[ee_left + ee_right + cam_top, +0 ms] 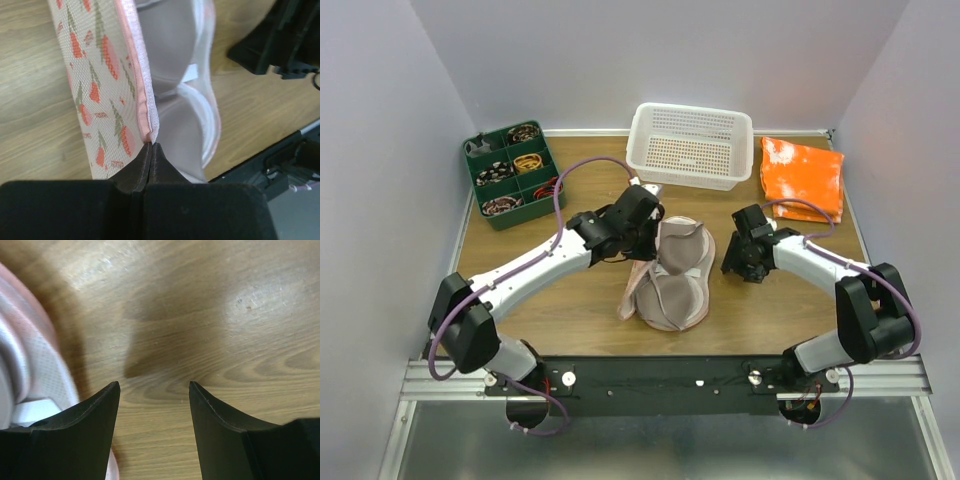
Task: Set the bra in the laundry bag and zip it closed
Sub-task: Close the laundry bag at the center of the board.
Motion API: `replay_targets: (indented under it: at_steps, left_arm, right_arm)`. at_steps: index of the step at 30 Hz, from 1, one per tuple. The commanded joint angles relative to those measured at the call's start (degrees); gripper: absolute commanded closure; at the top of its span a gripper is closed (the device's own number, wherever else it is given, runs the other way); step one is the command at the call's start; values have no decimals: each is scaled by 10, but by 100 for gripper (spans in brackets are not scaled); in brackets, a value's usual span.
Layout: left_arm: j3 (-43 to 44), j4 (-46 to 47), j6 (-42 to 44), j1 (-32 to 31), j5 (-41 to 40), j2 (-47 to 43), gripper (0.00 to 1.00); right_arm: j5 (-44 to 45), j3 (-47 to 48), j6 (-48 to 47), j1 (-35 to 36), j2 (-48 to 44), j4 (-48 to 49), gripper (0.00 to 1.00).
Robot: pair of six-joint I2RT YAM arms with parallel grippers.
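The pale pink laundry bag (637, 290) lies open in the middle of the table. Its fruit-print lid (95, 75) stands up on edge. The taupe bra (682, 262) lies inside the bag's lower half, both cups showing (175, 45). My left gripper (645, 238) is shut on the lid's zipper rim (151, 145) and holds it up. My right gripper (740, 266) is open and empty just above the wood, to the right of the bag. In the right wrist view (154, 387) the bag's rim (30, 355) lies left of its fingers.
A white perforated basket (690, 145) stands at the back centre. An orange-and-white folded cloth (802, 178) lies back right. A green compartment tray (510, 175) of small items sits back left. The black base rail (660, 378) runs along the near edge.
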Motion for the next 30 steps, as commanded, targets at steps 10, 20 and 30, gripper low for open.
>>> replay_targets:
  at_steps: [10,20,30]
  left_arm:
    - [125,13,-5,-65,14,105,100]
    - [158,29,-16,-87,31,162,100]
    - [194,50,-12,-108,71,200,100]
  right_arm:
    - [-36,-22,-30,-4,17,-2,34]
    - [-78,-37,-44,-4,46,23,34]
    - [-186,-62,-49,-3,55,81,34]
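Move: The left hand holds the bag's raised flap by its edge. The bag's right rim, where that edge is headed, lies about 14 cm to its right, 1 cm back and 14 cm below, with the bra about 5 cm right, 1 cm back and 13 cm below. From the open right hand the rim is some 7 cm left, level ahead and 2 cm below; the bra is about 16 cm left, also level ahead. The left hand carries the still-pinched flap some 12 cm right, towards the rim; the open right edges left. ##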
